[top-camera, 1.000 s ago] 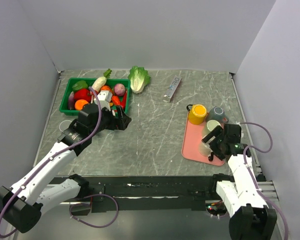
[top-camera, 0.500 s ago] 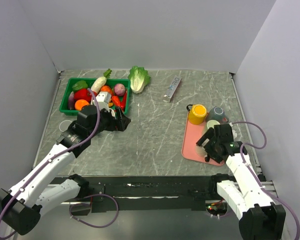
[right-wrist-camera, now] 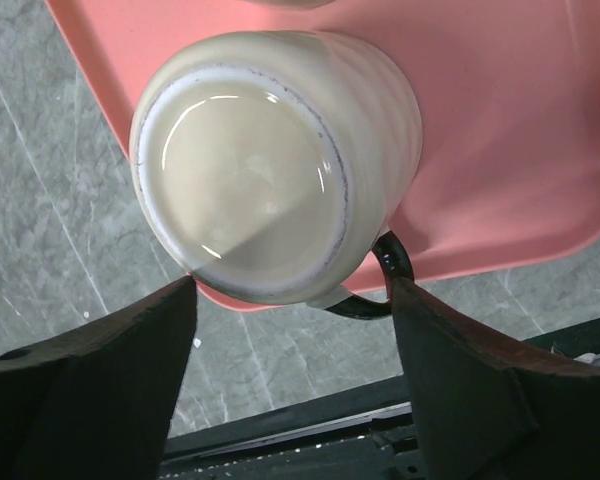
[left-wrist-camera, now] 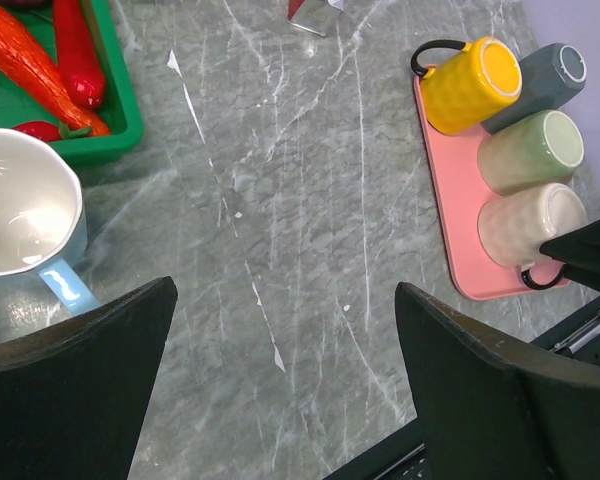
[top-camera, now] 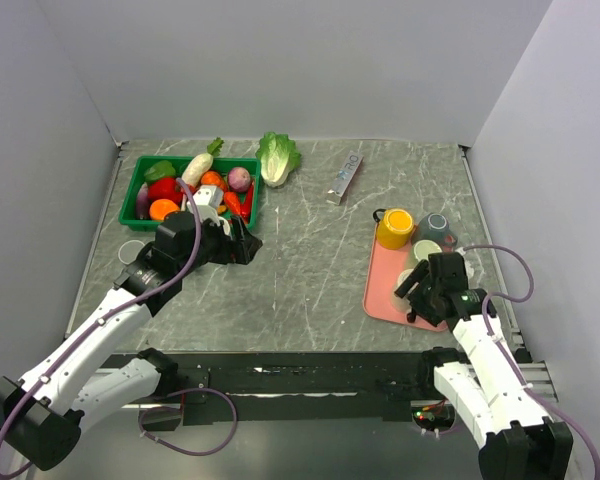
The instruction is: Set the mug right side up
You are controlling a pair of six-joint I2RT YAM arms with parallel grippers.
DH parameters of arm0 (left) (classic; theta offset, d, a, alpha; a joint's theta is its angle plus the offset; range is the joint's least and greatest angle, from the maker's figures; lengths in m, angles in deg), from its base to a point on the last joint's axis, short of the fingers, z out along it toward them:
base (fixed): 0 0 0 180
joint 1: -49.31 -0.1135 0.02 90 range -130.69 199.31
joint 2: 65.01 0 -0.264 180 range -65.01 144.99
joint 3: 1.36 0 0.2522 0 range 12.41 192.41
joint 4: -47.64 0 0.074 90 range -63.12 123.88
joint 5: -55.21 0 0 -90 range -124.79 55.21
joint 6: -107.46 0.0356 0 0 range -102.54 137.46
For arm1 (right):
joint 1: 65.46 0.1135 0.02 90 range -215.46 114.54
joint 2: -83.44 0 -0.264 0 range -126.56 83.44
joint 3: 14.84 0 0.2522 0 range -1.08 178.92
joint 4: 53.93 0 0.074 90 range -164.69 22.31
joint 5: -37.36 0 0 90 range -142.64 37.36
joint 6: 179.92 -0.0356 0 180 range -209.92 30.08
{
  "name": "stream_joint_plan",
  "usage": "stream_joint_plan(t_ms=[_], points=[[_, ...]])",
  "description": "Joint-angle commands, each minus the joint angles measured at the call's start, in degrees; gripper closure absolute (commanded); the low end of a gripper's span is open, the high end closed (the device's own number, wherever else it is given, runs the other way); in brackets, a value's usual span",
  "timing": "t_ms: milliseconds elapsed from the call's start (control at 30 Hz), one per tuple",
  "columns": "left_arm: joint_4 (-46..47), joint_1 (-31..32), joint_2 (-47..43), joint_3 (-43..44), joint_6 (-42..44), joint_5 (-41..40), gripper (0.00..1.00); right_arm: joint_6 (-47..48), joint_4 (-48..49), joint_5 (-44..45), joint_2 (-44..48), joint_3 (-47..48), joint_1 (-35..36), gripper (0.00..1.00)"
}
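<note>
Four mugs stand base up on a pink tray (left-wrist-camera: 450, 200): yellow (left-wrist-camera: 464, 70), grey-blue (left-wrist-camera: 540, 82), pale green (left-wrist-camera: 530, 150) and cream (left-wrist-camera: 530, 225). My right gripper (right-wrist-camera: 290, 290) is open and hangs just above the cream mug (right-wrist-camera: 270, 170), one finger on each side of its near edge, beside the black handle (right-wrist-camera: 385, 275). From above, the right gripper (top-camera: 430, 285) covers most of that mug. My left gripper (left-wrist-camera: 285, 290) is open and empty over bare table, next to the green basket (top-camera: 140, 190).
The green basket holds several toy vegetables. A white cup with a blue handle (left-wrist-camera: 20, 215) stands near the left gripper. A lettuce (top-camera: 277, 157) and a silver packet (top-camera: 346, 176) lie at the back. The tray (right-wrist-camera: 500, 150) lies close to the table's near right edge.
My right gripper has moved a little to the left over the cream mug. The left arm has barely shifted.
</note>
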Motion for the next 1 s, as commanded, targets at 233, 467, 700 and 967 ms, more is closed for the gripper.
stream_joint_plan(t_ms=[233,467,700,967], points=[[1.99,0.24,-0.33,0.19,-0.66,1.28,0.04,-1.39,0.28,4.11,-3.23,0.61,5.51,0.35],[2.16,0.24,0.38,0.28,-1.01,1.9,0.04,-1.65,-0.6,9.02,-8.25,3.42,7.79,0.5],[2.16,0.24,0.64,0.46,-0.74,1.63,0.04,0.81,-2.27,14.47,-10.71,7.03,10.69,0.54],[2.16,0.24,0.64,0.02,-0.83,1.37,0.04,5.46,-0.52,16.15,-13.61,8.52,13.42,0.53]])
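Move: The cream mug, base up, has its middle about 6 cm ahead, 2 cm left and 3 cm below the right hand; its black handle is roughly 1 cm ahead, 2 cm right and 3 cm below. The green mug stands some 15 cm ahead and 4 cm right, the yellow mug about 22 cm ahead and 5 cm left. From the left hand, the cream mug lies about 39 cm right, 4 cm back and 18 cm below. Right hand dips about 2 cm towards the cream mug's handle, then rises, rolling left-side-down while its fingers half-close. ##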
